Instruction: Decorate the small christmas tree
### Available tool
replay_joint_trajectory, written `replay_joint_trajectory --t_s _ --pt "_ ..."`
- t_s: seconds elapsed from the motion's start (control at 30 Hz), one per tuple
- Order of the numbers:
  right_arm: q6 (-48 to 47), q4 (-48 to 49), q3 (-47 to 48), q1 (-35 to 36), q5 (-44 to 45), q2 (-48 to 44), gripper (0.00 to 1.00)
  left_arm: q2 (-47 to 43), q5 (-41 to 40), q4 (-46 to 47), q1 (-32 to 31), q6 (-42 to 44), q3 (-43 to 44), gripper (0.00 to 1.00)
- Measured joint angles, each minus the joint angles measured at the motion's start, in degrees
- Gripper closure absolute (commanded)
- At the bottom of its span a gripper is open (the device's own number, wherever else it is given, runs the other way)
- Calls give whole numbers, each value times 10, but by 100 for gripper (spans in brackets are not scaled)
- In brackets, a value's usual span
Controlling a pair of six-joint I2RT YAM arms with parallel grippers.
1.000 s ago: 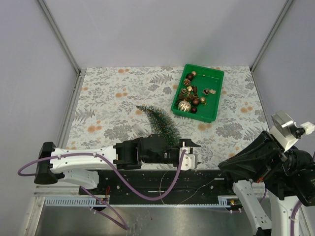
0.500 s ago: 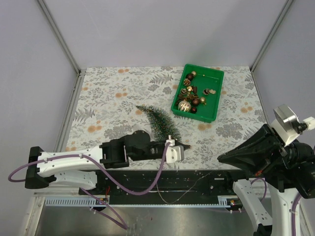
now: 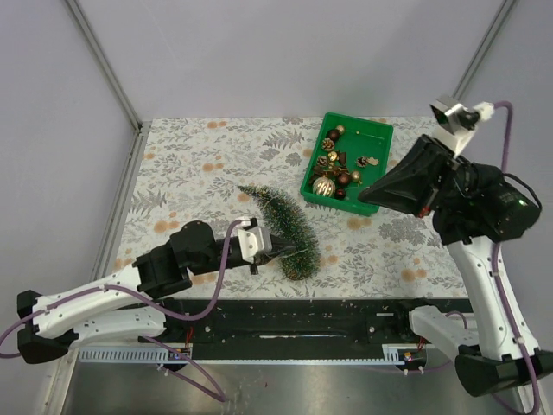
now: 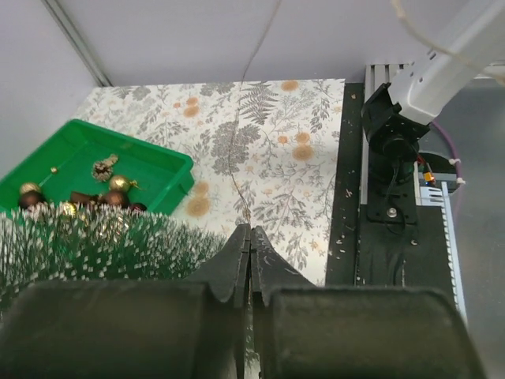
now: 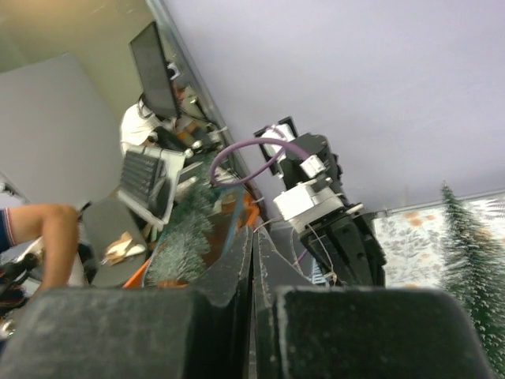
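Observation:
The small christmas tree (image 3: 281, 220) stands upright on the floral table cloth, tip leaning toward the far left, wide end near the front edge. My left gripper (image 3: 282, 252) is shut and rests against the tree. In the left wrist view the jaws (image 4: 250, 230) hold a thin string between them, and the bristly tree (image 4: 95, 245) sits just to their left. My right gripper (image 3: 367, 192) is shut and raised over the near right corner of the green bin (image 3: 359, 125). Its wrist view shows shut jaws (image 5: 253, 233) and the tree (image 5: 469, 268) at the right edge.
The green bin holds several gold and brown baubles and pine cones (image 3: 337, 169), also visible in the left wrist view (image 4: 118, 183). A black base rail (image 3: 285, 316) runs along the table's near edge. Grey walls enclose the table on three sides.
The left gripper has shut and drawn back to the left, now lying against the tree. The right arm has risen from the lower right to above the bin's near corner.

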Motion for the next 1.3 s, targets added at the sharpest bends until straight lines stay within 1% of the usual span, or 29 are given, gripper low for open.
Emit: replay_joint_trajectory --t_s 0.03,0.1,0.17,0.23,0.27,0.33,0.43,0.57,0.77,0.93,1.17,1.3 --pt "-10 -2 2 17 0 9 100 -8 7 0 8 -10 -7 98" --pt "-68 -52 6 76 0 27 100 -22 23 -1 24 -28 -21 98" --pt "-178 -174 34 155 5 40 100 -33 34 -2 39 -44 -30 98" --pt "-297 -309 91 228 19 63 100 -42 45 -3 56 -58 -35 98" --pt "-348 -364 121 254 23 75 100 -47 49 -4 64 -64 -37 98" --pt "-428 -439 167 277 31 92 100 -59 57 -4 81 -74 -42 98" --pt "-503 -513 211 280 35 111 100 -80 66 -6 104 -87 -52 98" --pt "-553 -561 261 282 33 161 100 -105 75 -11 129 -99 -67 98" --pt "-582 -599 317 292 30 264 100 -136 84 -25 153 -104 -89 98" --pt "-611 -649 394 320 29 351 100 -162 88 -35 174 -104 -104 98" --pt "-673 -757 601 369 27 468 100 -198 90 -38 202 -104 -115 98" --pt "-681 -775 674 379 13 510 100 -211 88 -50 211 -104 -119 98"
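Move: Each hand already pinches a thin string meant for the small christmas tree. The tree's middle is about 7 cm ahead of the left hand, 2 cm left and 15 cm below; its bent treetop is some 11 cm ahead, 10 cm left, about level. From the right hand the tree's middle is 10 cm ahead, 12 cm left and 37 cm below, the treetop 13 cm ahead, 19 cm left and 23 cm below. The green bin is about 37 cm ahead, 5 cm right and 51 cm below. The right hand, staying high, carries its pinched string about 20 cm left, coming level sideways with the treetop and just past it on the robot's side; after a small draw back it works some 6 cm forward overall, turning about 20 degrees counter-clockwise. The left hand keeps its own pinch lower down and shifts about 9 cm left and 3 cm forward towards the treetop, sinking slightly and turning some 10 degrees counter-clockwise, both grippers staying shut. ##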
